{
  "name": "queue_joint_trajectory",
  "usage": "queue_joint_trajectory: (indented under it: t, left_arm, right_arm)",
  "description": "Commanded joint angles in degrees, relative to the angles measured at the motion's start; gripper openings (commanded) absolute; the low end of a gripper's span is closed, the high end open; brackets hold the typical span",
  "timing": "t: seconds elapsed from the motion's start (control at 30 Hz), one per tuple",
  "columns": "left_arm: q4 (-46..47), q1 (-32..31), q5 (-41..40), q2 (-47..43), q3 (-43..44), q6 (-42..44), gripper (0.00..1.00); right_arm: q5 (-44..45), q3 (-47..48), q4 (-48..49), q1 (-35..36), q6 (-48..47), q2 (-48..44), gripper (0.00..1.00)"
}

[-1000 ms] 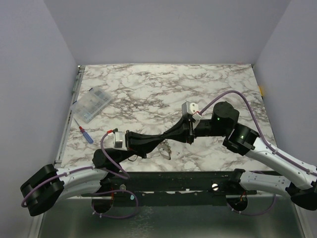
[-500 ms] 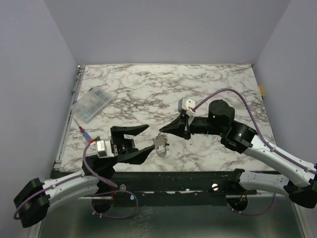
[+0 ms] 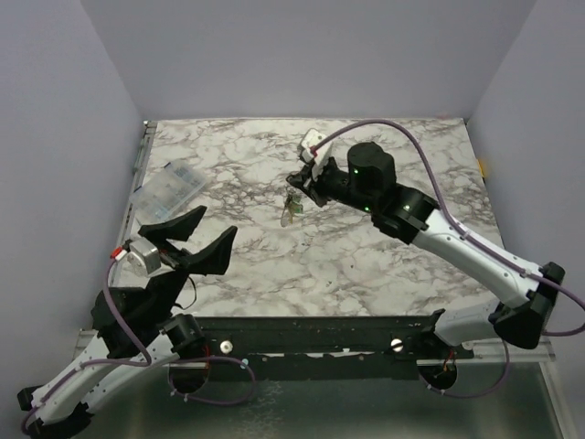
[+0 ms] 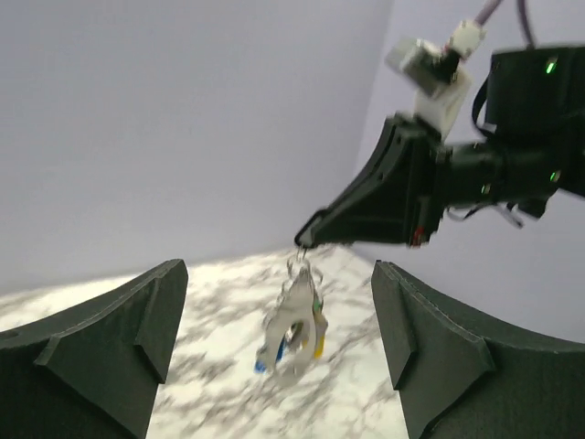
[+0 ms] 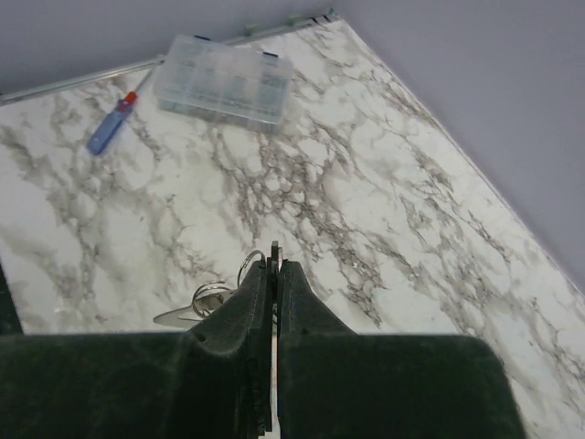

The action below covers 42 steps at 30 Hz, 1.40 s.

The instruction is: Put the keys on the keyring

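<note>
My right gripper is shut on the thin keyring and holds it up in the air above the middle of the marble table. The keys hang from it in a bunch, with blue and yellow heads showing among the silvery blades. In the right wrist view the right gripper has its jaws pressed together, with the keyring's wire loop and the keys poking out to the left. My left gripper stands wide open near the front left and holds nothing. In the left wrist view the left gripper faces the hanging keys from a distance.
A clear plastic compartment box lies at the left edge of the table, also in the right wrist view. A blue screwdriver with a red tip lies near it. Grey walls close in the table on three sides.
The left gripper opened, let go and drew back to the near left. The right gripper, shut on the keyring, carried the bunch of keys toward the far middle.
</note>
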Motion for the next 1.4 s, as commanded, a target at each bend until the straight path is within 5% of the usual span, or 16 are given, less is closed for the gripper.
queue_joint_trajectory:
  t: [0.0, 0.43, 0.83, 1.37]
  left_arm:
    - [-21.25, -0.14, -10.52, -3.52, -0.04, 4.33, 0.88]
    - [-20.83, -0.08, -10.36, -5.53, -5.93, 5.37, 0.90]
    - [-21.07, 0.11, -9.76, -5.15, -6.30, 7.48, 0.91]
    - [-21.12, 0.47, -9.68, -4.07, -6.53, 8.15, 0.91]
  right_arm:
    - [7.20, 7.81, -1.67, -2.12, -2.54, 9.15, 0.01]
    - [-0.59, 42.69, -5.80, -10.05, -7.98, 40.37, 0.01]
    - [-6.84, -0.42, 10.47, -10.07, -0.72, 35.72, 0.01]
    - [0.09, -12.09, 8.08, -10.10, 5.09, 28.13, 0.06]
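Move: The right hand holds the keyring by its ring end, the plate and keys hanging with their middle some 8 cm below the fingertips. The bare table spot it is taken to lies about 12 cm ahead, 2 cm left and 30 cm down. At table height, the plastic box is 18 cm ahead and 35 cm left, the screwdriver 5 cm ahead and 37 cm left. From the open left hand the spot is about 23 cm ahead, 13 cm right and 35 cm below. Fingers still shut on the ring end, the right hand brings the hanging keyring into contact with the table: it swings nearly 20 cm forward and some 5 cm left, then drops about 25 cm while drawing back about 10 cm, tipping its fingers downward some 30 degrees, and rises slightly at the end. The empty left hand sinks about 12 cm, staying open and tilting towards level. ##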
